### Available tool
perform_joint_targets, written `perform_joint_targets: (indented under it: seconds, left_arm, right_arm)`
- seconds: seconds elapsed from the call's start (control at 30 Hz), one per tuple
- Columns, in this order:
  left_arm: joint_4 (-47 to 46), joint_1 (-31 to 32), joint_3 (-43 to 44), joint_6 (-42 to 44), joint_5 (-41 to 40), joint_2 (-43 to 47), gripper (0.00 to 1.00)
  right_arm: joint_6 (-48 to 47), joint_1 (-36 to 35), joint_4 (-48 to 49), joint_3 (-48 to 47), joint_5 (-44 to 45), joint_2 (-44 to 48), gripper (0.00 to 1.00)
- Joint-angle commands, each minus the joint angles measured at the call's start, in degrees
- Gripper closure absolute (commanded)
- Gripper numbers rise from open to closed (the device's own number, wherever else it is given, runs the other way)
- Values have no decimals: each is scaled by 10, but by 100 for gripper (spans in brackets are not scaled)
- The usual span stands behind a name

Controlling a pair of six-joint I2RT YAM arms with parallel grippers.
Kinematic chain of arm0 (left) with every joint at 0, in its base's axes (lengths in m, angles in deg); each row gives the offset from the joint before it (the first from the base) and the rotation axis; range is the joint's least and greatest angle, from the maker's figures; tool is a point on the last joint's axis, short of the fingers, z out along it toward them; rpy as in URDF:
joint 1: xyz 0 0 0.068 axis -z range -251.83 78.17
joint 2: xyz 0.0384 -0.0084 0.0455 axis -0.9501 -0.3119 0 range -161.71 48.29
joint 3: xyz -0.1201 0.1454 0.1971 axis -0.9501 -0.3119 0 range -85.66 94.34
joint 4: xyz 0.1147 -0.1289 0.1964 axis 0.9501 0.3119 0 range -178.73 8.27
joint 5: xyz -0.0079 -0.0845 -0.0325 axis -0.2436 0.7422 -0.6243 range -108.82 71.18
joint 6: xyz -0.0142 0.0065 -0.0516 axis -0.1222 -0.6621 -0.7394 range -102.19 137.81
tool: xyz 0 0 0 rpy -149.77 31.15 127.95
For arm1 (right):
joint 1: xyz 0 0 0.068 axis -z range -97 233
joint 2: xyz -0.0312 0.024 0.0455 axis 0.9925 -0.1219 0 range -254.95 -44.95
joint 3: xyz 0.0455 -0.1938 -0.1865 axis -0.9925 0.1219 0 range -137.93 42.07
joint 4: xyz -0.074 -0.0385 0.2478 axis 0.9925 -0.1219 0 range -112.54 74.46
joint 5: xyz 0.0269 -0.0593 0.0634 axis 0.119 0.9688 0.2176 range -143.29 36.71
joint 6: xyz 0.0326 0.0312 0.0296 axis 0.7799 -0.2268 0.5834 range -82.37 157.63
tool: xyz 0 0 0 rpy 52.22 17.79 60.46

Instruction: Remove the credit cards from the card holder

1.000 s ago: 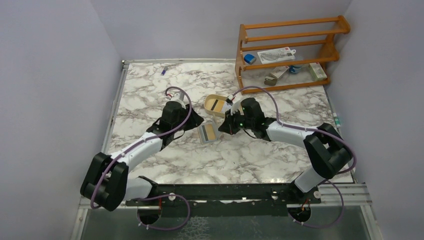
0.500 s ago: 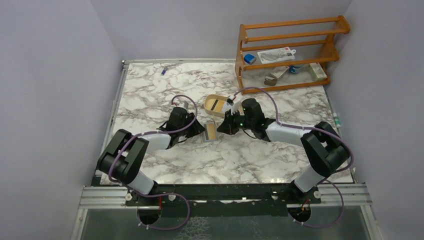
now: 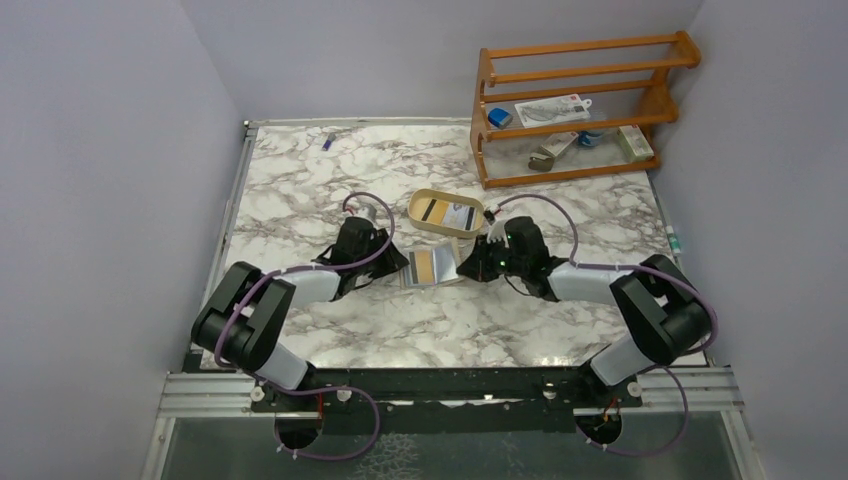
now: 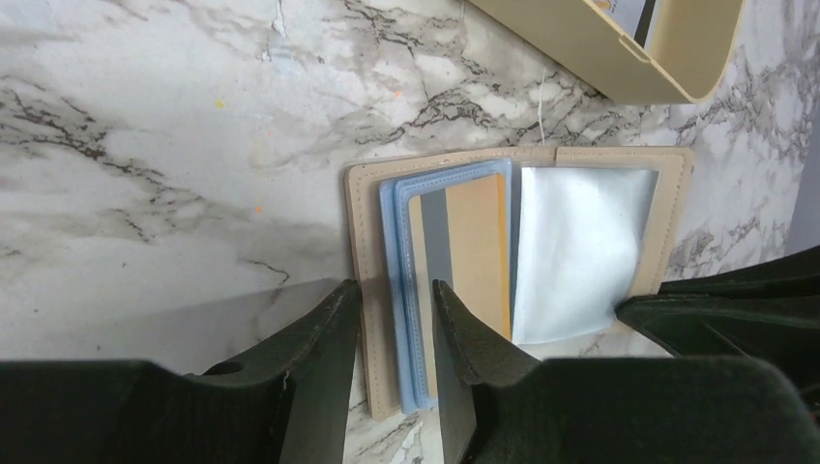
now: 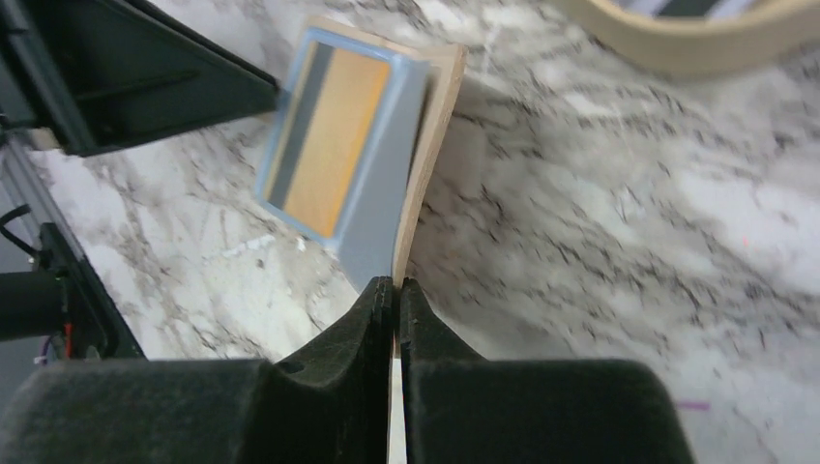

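Note:
The tan card holder [image 3: 432, 265] lies spread open on the marble between my two grippers. In the left wrist view its left half [image 4: 360, 232] carries a pale blue sleeve [image 4: 396, 242] with a credit card [image 4: 474, 251] inside, orange with a grey stripe. The right half shows a whitish pocket [image 4: 580, 251]. My left gripper [image 4: 396, 300] stands open, its jaws astride the holder's left edge and the sleeve's rim. My right gripper [image 5: 396, 285] is shut on the holder's thin right flap [image 5: 440, 116], lifting it slightly; the card [image 5: 334, 135] faces that camera.
An oval tan tray [image 3: 447, 212] with cards in it sits just behind the holder, and its wall [image 4: 580, 39] is close in the left wrist view. A wooden rack [image 3: 570, 100] holding small items stands at the back right. A small purple thing [image 3: 327, 141] lies far back left.
The left arm folded down low at the holder's left edge. The right gripper has pulled the flap to the right, and the holder now lies spread wider.

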State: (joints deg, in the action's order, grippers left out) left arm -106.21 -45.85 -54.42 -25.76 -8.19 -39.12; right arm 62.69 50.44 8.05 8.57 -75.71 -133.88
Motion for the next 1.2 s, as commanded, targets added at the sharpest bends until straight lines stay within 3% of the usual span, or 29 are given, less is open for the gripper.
perform_joint_targets:
  seconds: [0.0,0.07,0.2,0.37,0.43,0.57,0.7,0.83,1.17]
  left_arm:
    - [41,2,-24,24,-3,35,65]
    - [55,2,-31,29,-3,52,65]
    - [82,3,-44,40,-1,89,66]
    - [103,3,-44,50,-6,117,66]
    - [105,3,-41,52,-8,119,66]
    - [101,3,-36,52,-7,115,66]
    - [93,3,-32,49,-3,111,66]
    - [82,3,-29,41,5,112,66]
    - [44,4,-14,15,32,92,66]
  right_arm:
    - [18,-3,-46,35,69,29,89]
    - [21,-3,-61,43,82,42,82]
    - [19,-3,-98,51,116,74,54]
    - [4,-3,-149,37,199,173,41]
    - [-15,-3,-128,35,172,216,37]
    - [-31,-3,-75,0,2,226,36]
    - [-13,-3,-78,-75,-161,131,36]
    - [6,-3,-85,-117,-169,44,36]
    - [84,-3,4,-146,-209,-119,37]
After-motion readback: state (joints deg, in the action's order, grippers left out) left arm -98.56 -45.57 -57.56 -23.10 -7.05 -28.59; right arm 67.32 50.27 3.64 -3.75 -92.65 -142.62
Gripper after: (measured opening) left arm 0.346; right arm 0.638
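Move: The card holder lies open with a tan credit card in its left half: that card is about 7 cm to the left of the right hand, level with it fore and aft and 2 cm lower. The clear sleeves come in between, only 3 cm to this hand's left, and the oval tray stands some 12 cm ahead and 3 cm to its left. From the left hand, at the holder's left rim, the card is about 4 cm to the right and just below. The holder's right cover, still between the right fingertips, is swung down to the right and slightly back, and the fingers spread to let go. That hand rises about 14 cm, arcs left over the holder and sinks again, open, towards the card half. Meanwhile the left fingers, resting at the left rim, draw back some 3.5 cm and a little left, then come free upward. ##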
